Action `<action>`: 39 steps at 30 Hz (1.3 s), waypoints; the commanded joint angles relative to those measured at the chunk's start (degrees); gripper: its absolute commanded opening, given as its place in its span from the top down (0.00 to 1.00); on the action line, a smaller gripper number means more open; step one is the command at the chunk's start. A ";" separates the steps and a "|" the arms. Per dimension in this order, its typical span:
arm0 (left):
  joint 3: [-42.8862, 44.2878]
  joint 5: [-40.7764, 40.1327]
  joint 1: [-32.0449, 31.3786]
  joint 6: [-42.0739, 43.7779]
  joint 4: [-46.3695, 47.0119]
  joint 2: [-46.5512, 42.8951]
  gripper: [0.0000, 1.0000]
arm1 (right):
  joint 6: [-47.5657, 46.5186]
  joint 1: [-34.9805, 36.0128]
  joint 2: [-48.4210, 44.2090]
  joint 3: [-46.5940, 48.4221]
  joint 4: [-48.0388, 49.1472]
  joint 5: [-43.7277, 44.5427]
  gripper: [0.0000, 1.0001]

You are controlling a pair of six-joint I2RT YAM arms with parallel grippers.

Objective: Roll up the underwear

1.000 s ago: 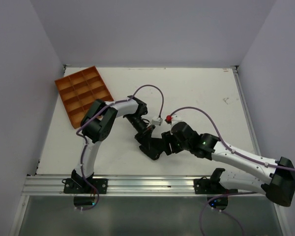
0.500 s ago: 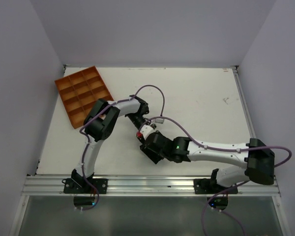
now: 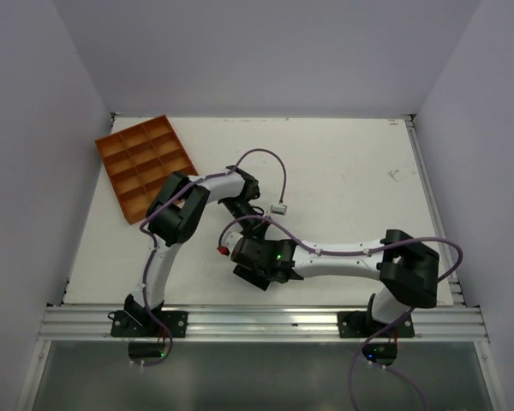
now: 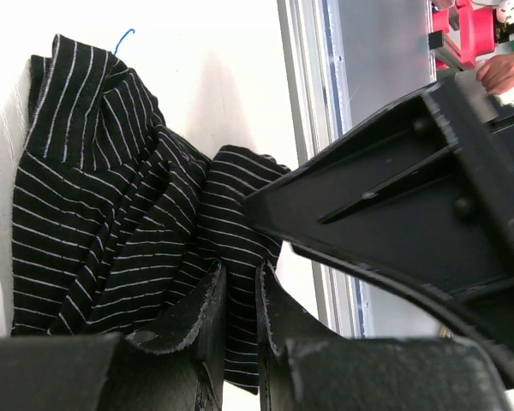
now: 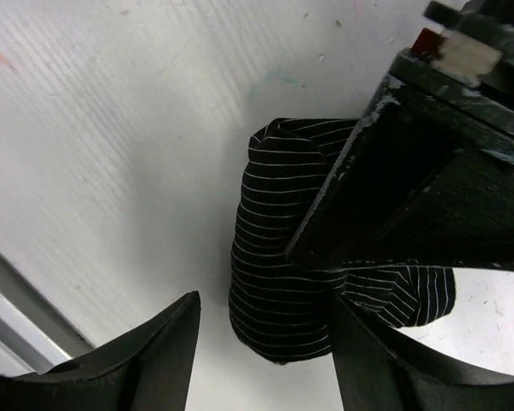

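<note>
The underwear [image 5: 274, 257] is black fabric with thin white stripes, bunched into a loose lump on the white table. My left gripper [image 4: 240, 278] is shut on the underwear [image 4: 103, 188], with a striped fold showing between its fingers. My right gripper [image 5: 264, 300] is open wide, one finger on each side of the lump's near end, only the right-hand one touching it. The left gripper's finger [image 5: 394, 188] lies across the fabric in the right wrist view. From above, both grippers [image 3: 255, 267] meet at the table's middle front and hide most of the fabric.
An orange compartment tray [image 3: 146, 163] lies at the back left. The aluminium rail [image 3: 265, 321] runs along the near edge, close in front of the lump. The right arm's black hardware [image 4: 411, 197] crowds the left gripper's right side. Purple cables [image 3: 265, 158] loop above both wrists.
The right arm has swung left, carrying its open gripper from the right of the underwear to over its near end. The left gripper has kept its place and its grip.
</note>
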 commanded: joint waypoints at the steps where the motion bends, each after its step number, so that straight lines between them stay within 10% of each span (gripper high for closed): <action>1: 0.18 -5.08 -0.61 0.49 4.46 2.02 0.88 | -0.79 0.43 3.09 2.01 0.48 3.94 0.38; 8: -2.28 -4.73 -0.27 3.04 3.41 -0.18 0.78 | 1.32 0.26 3.53 -0.45 1.79 2.81 0.45; 15: -4.82 -3.33 1.84 1.03 5.86 -3.60 0.68 | 1.67 -0.79 3.54 -0.63 1.79 -1.32 0.78; 16: -5.09 -2.80 2.19 1.02 6.65 -3.95 0.01 | 1.84 -0.97 3.45 -0.98 1.79 -2.55 0.79; 39: -11.50 -17.82 13.88 -19.97 19.74 -16.96 0.00 | 2.38 -9.41 -0.16 -6.08 4.26 -16.36 0.86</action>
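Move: My left hand still pinches the rolled part of the underwear; its middle is about 1 cm back and 1 cm right of that hand point, 1 cm below. From my right hand, with its fingers open around the near end, the roll lies some 2 cm ahead, 1 cm left and 2 cm below. The loose flat part spreads about 6 cm straight ahead of my right hand, 3 cm below. I hand the hold over: my right hand dips about 1.5 cm with a slight forward push and pinches the end of the roll. Then my left fingers open wide, let go and withdraw forward and left, about 10 cm, turning counter-clockwise and pointing more steeply down, while my right hand keeps its pinch almost in place, its wrist tilting about 15 degrees to lean forward and right. ##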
